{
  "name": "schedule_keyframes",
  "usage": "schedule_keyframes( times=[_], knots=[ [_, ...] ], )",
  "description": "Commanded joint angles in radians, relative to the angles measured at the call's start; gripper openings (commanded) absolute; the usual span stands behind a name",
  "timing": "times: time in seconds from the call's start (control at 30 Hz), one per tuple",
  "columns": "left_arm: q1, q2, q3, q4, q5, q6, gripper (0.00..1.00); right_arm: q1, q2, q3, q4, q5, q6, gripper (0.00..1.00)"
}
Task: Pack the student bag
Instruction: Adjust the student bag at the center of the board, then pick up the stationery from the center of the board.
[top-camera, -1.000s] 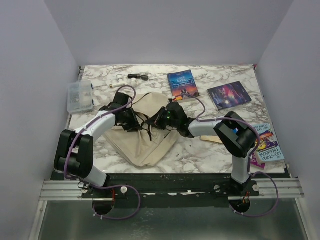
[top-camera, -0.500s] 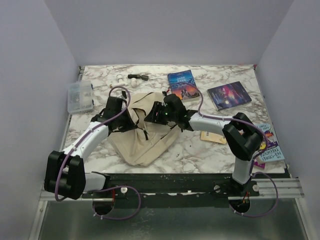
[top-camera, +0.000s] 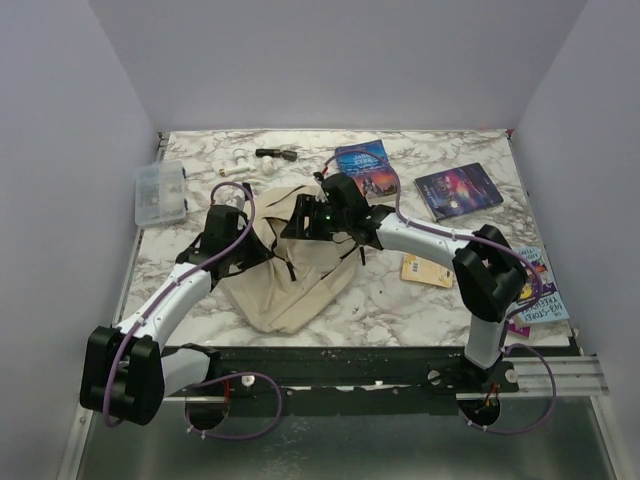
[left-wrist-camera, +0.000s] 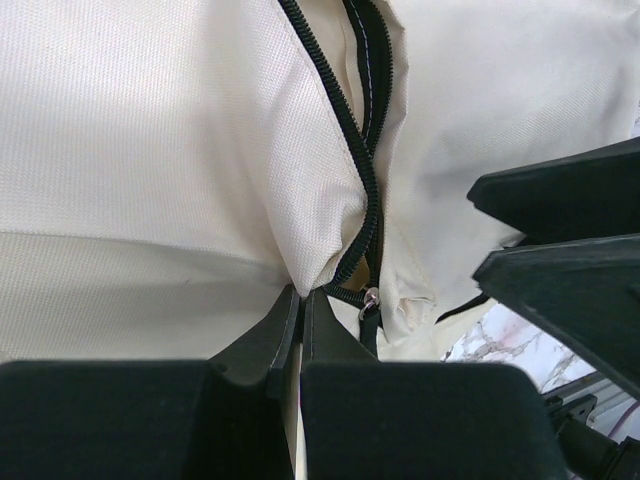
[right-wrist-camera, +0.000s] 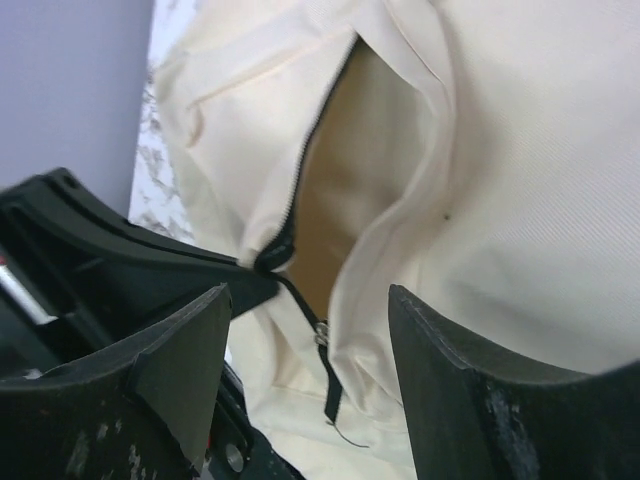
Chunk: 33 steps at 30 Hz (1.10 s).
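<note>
The student bag (top-camera: 290, 285), beige canvas with black zippers, lies on the marble table between both arms. My left gripper (top-camera: 260, 250) is shut on the bag's fabric edge right beside the zipper (left-wrist-camera: 355, 180); in the left wrist view the left gripper (left-wrist-camera: 301, 292) pinches a fold of cloth, with the zipper pull (left-wrist-camera: 371, 298) just to its right. My right gripper (top-camera: 297, 223) hovers open over the bag's mouth. In the right wrist view the right gripper (right-wrist-camera: 310, 295) stands wide with nothing between its fingers, above the gaping opening (right-wrist-camera: 360, 160).
A clear plastic box (top-camera: 161, 193) stands at the far left. Two books (top-camera: 366, 168) (top-camera: 458, 190) lie at the back, and more books (top-camera: 535, 290) at the right edge. A tan card (top-camera: 427, 270) lies near the right arm. A black pen-like item (top-camera: 277, 154) lies at the back.
My left gripper closed on the bag's zipper edge and pulled it left. My right gripper opened, let go of the bag and rose a little.
</note>
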<state>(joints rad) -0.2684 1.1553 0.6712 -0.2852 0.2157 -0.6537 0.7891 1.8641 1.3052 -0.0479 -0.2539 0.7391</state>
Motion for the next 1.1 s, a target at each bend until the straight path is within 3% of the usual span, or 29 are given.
schedule_keyframes(
  times=[0.0, 0.2, 0.3, 0.53, 0.63, 0.7, 0.73, 0.83, 0.97, 1.07],
  knots=[
    [0.005, -0.034, -0.005, 0.058, 0.009, -0.007, 0.0, 0.004, -0.02, 0.05, -0.021, -0.015, -0.003, 0.66],
    [0.005, -0.023, 0.001, 0.057, 0.022, -0.014, 0.0, 0.004, 0.097, 0.089, 0.165, -0.182, 0.156, 0.61],
    [0.005, -0.028, 0.003, 0.052, 0.028, -0.017, 0.0, 0.005, 0.143, 0.087, 0.237, -0.2, 0.228, 0.51],
    [0.005, -0.034, 0.01, 0.036, 0.033, -0.003, 0.0, 0.006, 0.2, 0.095, 0.266, -0.203, 0.271, 0.44],
    [0.005, -0.032, 0.01, 0.031, 0.046, -0.004, 0.0, 0.006, 0.211, 0.101, 0.291, -0.235, 0.281, 0.25],
    [0.005, -0.037, 0.018, 0.017, 0.069, 0.006, 0.26, 0.006, 0.214, 0.095, 0.328, -0.268, 0.275, 0.06],
    [0.005, -0.049, 0.025, -0.006, 0.069, 0.01, 0.36, 0.006, 0.207, 0.087, 0.34, -0.276, 0.265, 0.01],
    [0.012, -0.137, 0.045, -0.075, 0.07, 0.014, 0.62, 0.006, 0.179, 0.041, 0.378, -0.269, 0.211, 0.01],
    [0.072, -0.193, 0.148, -0.233, 0.05, -0.005, 0.74, 0.005, 0.182, 0.026, 0.412, -0.283, 0.144, 0.01],
    [0.173, -0.14, 0.217, -0.305, 0.092, -0.078, 0.74, 0.006, 0.181, 0.012, 0.439, -0.283, 0.102, 0.01]
  ],
)
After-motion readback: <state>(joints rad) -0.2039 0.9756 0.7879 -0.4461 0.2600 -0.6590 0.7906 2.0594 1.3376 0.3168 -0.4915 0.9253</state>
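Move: The right hand, open, has the left lip of the bag's zipped opening about 6 cm to its left, level with it in reach and height. The zip pull hangs some 4 cm back, 2 cm left and 3 cm below; the Jane Eyre book lies roughly 22 cm ahead, 23 cm right and 11 cm below. The left hand already has that lip between its shut fingers, with the pull about 3 cm to its right, 2 cm back and 2 cm lower. Leftward about 6 cm goes the open right hand, arching up a couple of centimetres and down again, its fingertips tilting up some 15 degrees, until its fingers shut on the zipped lip beside the left hand's pinch. The left hand keeps its hold until the right one closes, then opens, lets go of the lip and rises about 7 cm clear. ##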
